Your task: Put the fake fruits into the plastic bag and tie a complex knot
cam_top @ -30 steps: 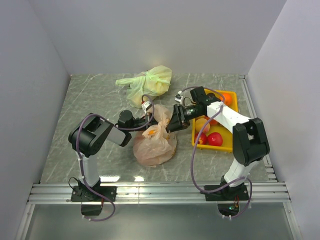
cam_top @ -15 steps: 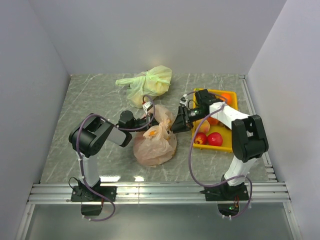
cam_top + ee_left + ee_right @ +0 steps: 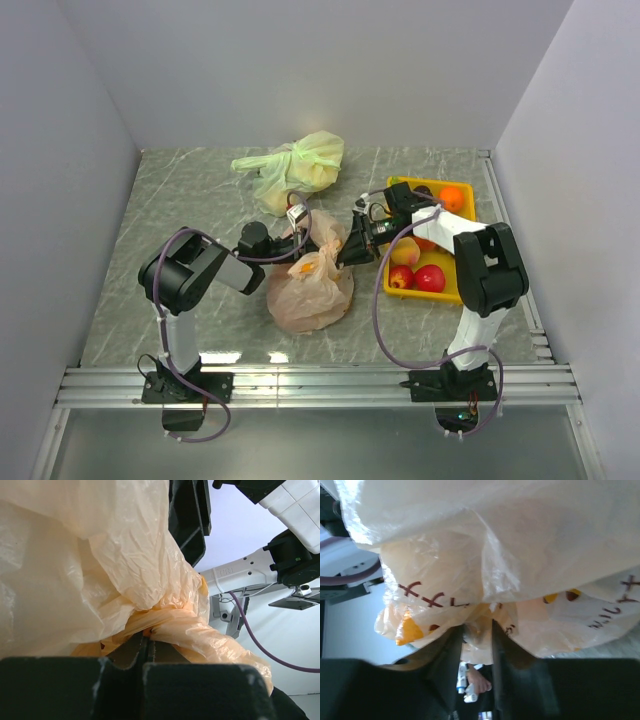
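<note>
The peach-orange plastic bag [image 3: 310,288] lies mid-table with its top bunched up between both grippers. My left gripper [image 3: 297,240] is shut on a twisted handle strip [image 3: 200,635] of the bag; in the left wrist view its jaws [image 3: 147,636] meet on the plastic. From the right, my right gripper [image 3: 349,250] reaches the bag top. Its fingers [image 3: 477,626] stand a little apart with a fold of bag [image 3: 485,570] between them. Fake fruits lie in the yellow tray [image 3: 448,292]: an orange [image 3: 452,198], a peach [image 3: 404,250] and two red apples [image 3: 430,278].
A pale yellow-green knotted bag [image 3: 300,165] sits at the back, just beyond the left gripper. The tray stands close to the right wall. Grey walls close in the table on the left, back and right.
The right arm's wrist has swung back toward the tray while its gripper stays at the bag top, and its jaws have narrowed. The left gripper has kept its hold and place.
</note>
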`<state>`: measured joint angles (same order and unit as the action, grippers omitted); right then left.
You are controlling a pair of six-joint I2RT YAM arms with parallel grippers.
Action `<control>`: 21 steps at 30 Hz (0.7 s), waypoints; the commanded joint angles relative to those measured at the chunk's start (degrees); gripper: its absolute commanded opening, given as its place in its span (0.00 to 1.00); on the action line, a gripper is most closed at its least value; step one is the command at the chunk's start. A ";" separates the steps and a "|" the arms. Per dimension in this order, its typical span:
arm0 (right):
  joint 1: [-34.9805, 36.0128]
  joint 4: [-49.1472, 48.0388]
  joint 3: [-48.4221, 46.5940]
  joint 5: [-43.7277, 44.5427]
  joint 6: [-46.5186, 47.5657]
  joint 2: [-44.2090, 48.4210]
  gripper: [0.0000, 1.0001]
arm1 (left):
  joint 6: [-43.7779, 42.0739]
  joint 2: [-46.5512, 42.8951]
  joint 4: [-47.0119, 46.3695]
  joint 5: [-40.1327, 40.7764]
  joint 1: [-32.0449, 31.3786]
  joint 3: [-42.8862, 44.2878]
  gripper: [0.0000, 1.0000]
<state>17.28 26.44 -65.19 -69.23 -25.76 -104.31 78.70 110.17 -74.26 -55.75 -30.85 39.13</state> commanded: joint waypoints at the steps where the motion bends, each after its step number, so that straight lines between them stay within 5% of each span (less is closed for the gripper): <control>1: 1.18 -2.70 0.85 -3.89 -2.80 -0.28 0.30 | -0.91 -0.75 -32.09 0.38 -0.61 1.65 0.01; 6: 1.09 -1.39 0.59 -5.74 -1.76 -0.54 0.00 | -2.05 -1.10 -30.86 0.11 -0.61 1.38 0.01; 10: 0.56 2.11 -0.99 -4.43 1.58 -0.28 0.00 | -3.99 -2.06 -27.44 -0.50 -0.53 1.21 0.00; 15: -0.31 3.54 -2.84 1.27 5.10 2.27 0.00 | -11.62 -7.06 -16.74 -3.04 1.58 -0.46 0.25; 21: -0.49 4.76 -5.29 5.07 9.92 4.38 0.00 | -34.36 -18.31 17.33 -5.69 5.36 -0.56 0.35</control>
<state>16.99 29.63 -67.24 -67.55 -20.51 -103.44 59.20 98.26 -67.05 -58.92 -26.81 37.54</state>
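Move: The pinkish fruit bag's gathered neck stands between the hands: about 2 cm left of the right hand point, level ahead and just below it; about 3 cm right of the left hand point and 1 cm back, with the left fingers already shut on plastic there. From the right hand, the bag's full body lies some 9 cm back, 7 cm left and 7 cm down; the fruit tray sits about 22 cm right, 6 cm forward and 10 cm down. The bag's gathered neck is taken over by the right hand, whose half-open fingers shut on the plastic while that hand stays within about a centimetre of its place. The left hand keeps its grip at first, then opens about a third of the way and draws up and to the left, away from the neck, roughly 4 cm, its wrist turning some 20 degrees. ##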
